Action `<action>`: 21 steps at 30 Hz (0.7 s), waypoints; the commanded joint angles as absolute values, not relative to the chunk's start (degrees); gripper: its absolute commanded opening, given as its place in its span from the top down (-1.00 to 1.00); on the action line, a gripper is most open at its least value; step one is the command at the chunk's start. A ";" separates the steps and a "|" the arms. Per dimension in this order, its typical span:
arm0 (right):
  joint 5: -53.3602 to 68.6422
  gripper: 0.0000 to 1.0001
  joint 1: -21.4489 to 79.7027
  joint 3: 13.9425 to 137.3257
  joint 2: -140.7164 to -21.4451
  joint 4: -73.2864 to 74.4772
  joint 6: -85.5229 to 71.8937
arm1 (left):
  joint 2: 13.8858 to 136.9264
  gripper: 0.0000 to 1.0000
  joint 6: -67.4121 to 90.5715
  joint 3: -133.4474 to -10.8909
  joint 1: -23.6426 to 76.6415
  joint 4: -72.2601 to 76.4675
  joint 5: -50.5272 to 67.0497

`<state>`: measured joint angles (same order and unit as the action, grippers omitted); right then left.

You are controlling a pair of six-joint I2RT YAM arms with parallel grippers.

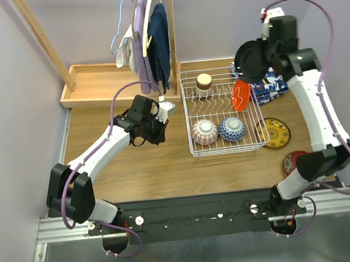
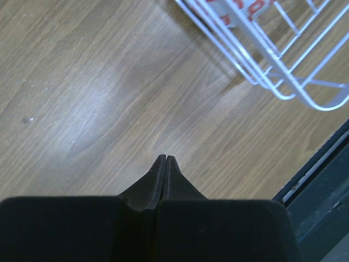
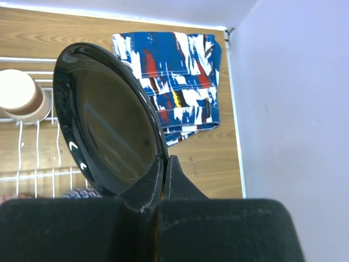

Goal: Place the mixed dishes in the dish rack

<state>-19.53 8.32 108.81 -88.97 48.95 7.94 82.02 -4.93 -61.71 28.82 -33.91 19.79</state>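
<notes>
The white wire dish rack (image 1: 226, 144) (image 2: 283, 71) (image 3: 32, 142) stands mid-table. It holds a tan cup (image 1: 204, 82) (image 3: 19, 93), an upright orange plate (image 1: 241, 95), a red-white bowl (image 1: 204, 132) and a blue-patterned bowl (image 1: 231, 129). My right gripper (image 1: 265, 53) (image 3: 165, 159) is shut on the rim of a glossy black plate (image 1: 250, 60) (image 3: 109, 120), held on edge above the rack's far right corner. On the table right of the rack lie a yellow-patterned plate (image 1: 273, 132) and a dark red plate (image 1: 291, 162), half hidden by my right arm. My left gripper (image 1: 151, 136) (image 2: 165, 157) is shut and empty, over bare wood left of the rack.
A blue-red patterned cloth (image 1: 269, 88) (image 3: 174, 82) lies behind the rack's right side, under the black plate. A shallow wooden tray (image 1: 105, 82) sits at the far left. Clothes on hangers (image 1: 147, 34) hang above the rack's far left corner. The purple wall (image 3: 294, 109) is close on the right.
</notes>
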 commanded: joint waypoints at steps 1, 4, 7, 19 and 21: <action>-43.12 0.99 16.68 112.42 -93.16 49.50 0.27 | 79.72 1.00 -1.85 -63.02 30.50 -31.38 23.73; -52.63 0.99 21.61 109.43 -94.04 47.03 0.26 | 77.96 1.00 -0.97 -62.41 30.59 -31.20 24.17; -56.60 0.99 23.38 107.32 -94.65 47.71 -4.20 | 76.12 1.00 -0.44 -61.35 30.59 -30.76 24.70; -58.97 0.99 23.99 107.84 -101.86 50.97 -11.77 | 71.37 0.95 2.11 -57.92 30.59 -29.01 26.89; -61.07 0.99 24.52 108.10 -103.09 50.98 -13.09 | 70.58 0.94 1.94 -56.70 30.50 -28.31 27.07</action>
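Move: The black plate is upright in my right hand. The orange plate standing in the rack, beside which mine is to go, lies about 8 cm ahead, 6 cm left and 26 cm below. The cream-topped cup is some 14 cm ahead and 21 cm left, the blue bowl about 7 cm back and 12 cm left, and the folded cloth roughly 20 cm ahead and 10 cm right. From my left hand the orange plate is about 23 cm ahead and 40 cm right, slightly lower. Keeping the black plate pinched by its edge, I lower my right hand about 5.5 cm, slowly at first and faster at the end, and swing it some 4 cm left early on, towards the orange plate. Meanwhile I turn the wrist some 20 degrees clockwise and roll its left side down a little. My empty left hand, still shut, rises about 4 cm and eases back and right, clear of the rack. ##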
